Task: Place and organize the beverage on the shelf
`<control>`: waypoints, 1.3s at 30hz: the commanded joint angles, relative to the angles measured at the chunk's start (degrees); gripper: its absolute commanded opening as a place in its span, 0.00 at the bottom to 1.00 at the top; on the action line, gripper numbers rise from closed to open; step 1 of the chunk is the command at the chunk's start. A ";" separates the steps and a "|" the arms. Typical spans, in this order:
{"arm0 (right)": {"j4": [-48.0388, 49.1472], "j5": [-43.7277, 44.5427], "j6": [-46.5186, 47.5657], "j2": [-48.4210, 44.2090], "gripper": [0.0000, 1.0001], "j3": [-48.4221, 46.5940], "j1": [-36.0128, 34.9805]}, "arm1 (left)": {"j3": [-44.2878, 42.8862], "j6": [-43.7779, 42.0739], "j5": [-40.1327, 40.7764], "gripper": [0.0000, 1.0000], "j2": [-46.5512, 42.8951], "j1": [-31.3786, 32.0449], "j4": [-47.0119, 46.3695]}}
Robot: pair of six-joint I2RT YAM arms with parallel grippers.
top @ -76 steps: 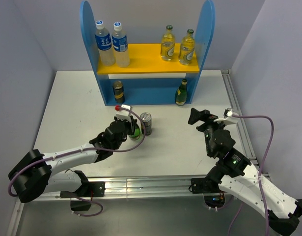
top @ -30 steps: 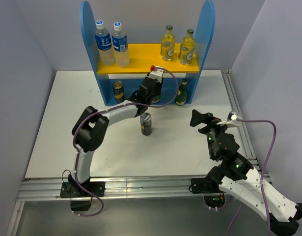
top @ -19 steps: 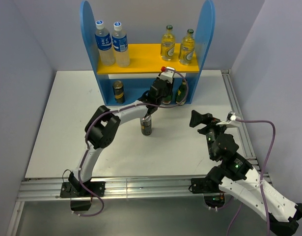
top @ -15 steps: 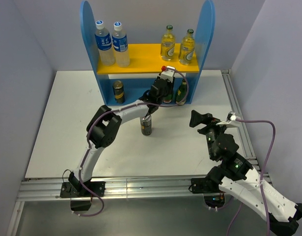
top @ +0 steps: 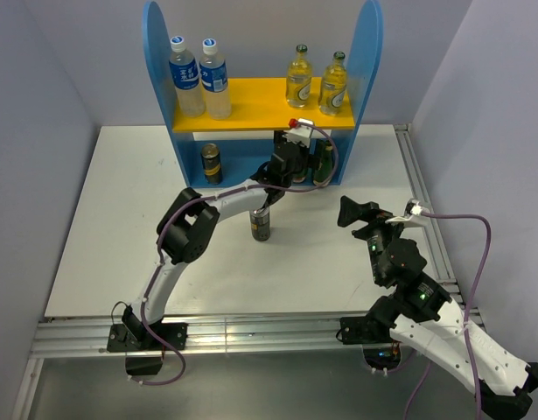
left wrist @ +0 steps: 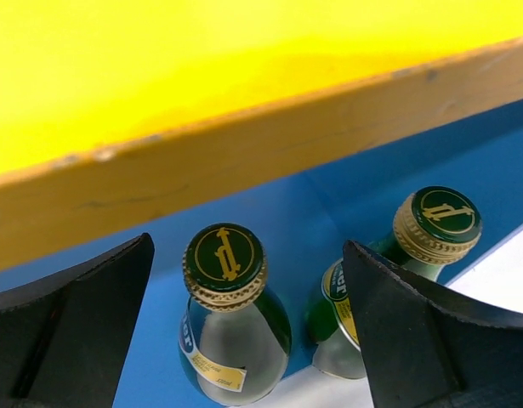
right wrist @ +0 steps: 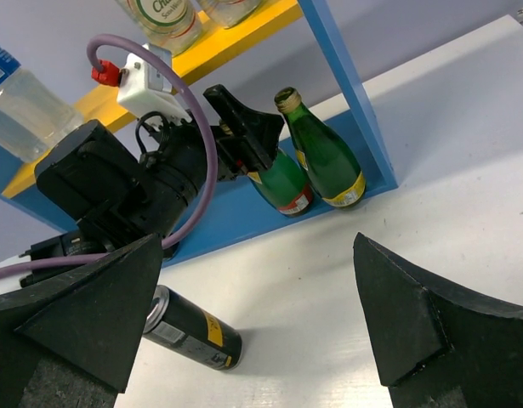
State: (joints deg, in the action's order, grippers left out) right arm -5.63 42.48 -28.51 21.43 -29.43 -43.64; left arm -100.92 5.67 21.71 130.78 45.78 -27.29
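The blue shelf (top: 366, 52) holds two pale-yellow bottles (top: 298, 77) on its yellow board (left wrist: 244, 68). In the lower compartment stand a dark can (top: 211, 163) at the left and two green bottles at the right. My left gripper (top: 301, 163) is open inside that compartment. Its jaws stand wide on either side of the left green bottle (left wrist: 231, 327) without touching it. The other green bottle (left wrist: 384, 272) is just to its right. A second dark can (top: 261, 220) stands on the table before the shelf. My right gripper (top: 360, 213) hangs open and holds nothing, to the right of that can (right wrist: 191, 327).
Two taller blue-labelled plastic bottles (top: 199, 79) occupy the left of the yellow board. The shelf's right side panel (right wrist: 346, 85) stands just beyond the green bottles (right wrist: 325, 157). The left arm stretches over the table can. A metal rail (top: 417, 188) runs along the table's right edge.
The left gripper carried a green bottle to the right in the lower compartment, set it beside the other green bottle, and opened. The right arm stayed still.
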 commanded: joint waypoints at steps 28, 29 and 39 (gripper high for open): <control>1.94 -1.26 -0.49 0.54 1.00 1.04 -0.48 | 42.98 1.70 6.67 0.99 -49.88 6.50 7.33; 1.85 -1.26 -0.40 0.45 1.00 0.95 -0.40 | 45.18 2.67 6.93 0.99 -52.01 7.12 9.16; 2.29 -1.35 -0.40 1.60 1.00 0.87 -0.48 | 64.88 12.78 4.30 0.99 -66.09 11.79 11.47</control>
State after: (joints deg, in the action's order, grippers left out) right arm -5.13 40.99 -28.71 21.98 -28.49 -43.64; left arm -38.35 14.41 27.18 65.63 56.97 -15.44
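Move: The can still on the table stands about 18 cm back and 12 cm to the left of my left hand, its middle some 8 cm lower. Between my open left fingers, about 4 cm below the hand point, is the green bottle already released on the lower shelf; the other green bottle stands about 7 cm to the right of it, level with it. From my right hand that can lies roughly 11 cm ahead, 24 cm left and 16 cm down. With its fingers already wide open, I draw my left hand back and left out of the lower shelf, away from the green bottle I have set there. I lift it about 9 cm on the way, then swing on some 25 cm back in all and 16 cm left, sinking again and tipping the fingers down about 10 degrees, until they stay open facing the can from behind and its left. ##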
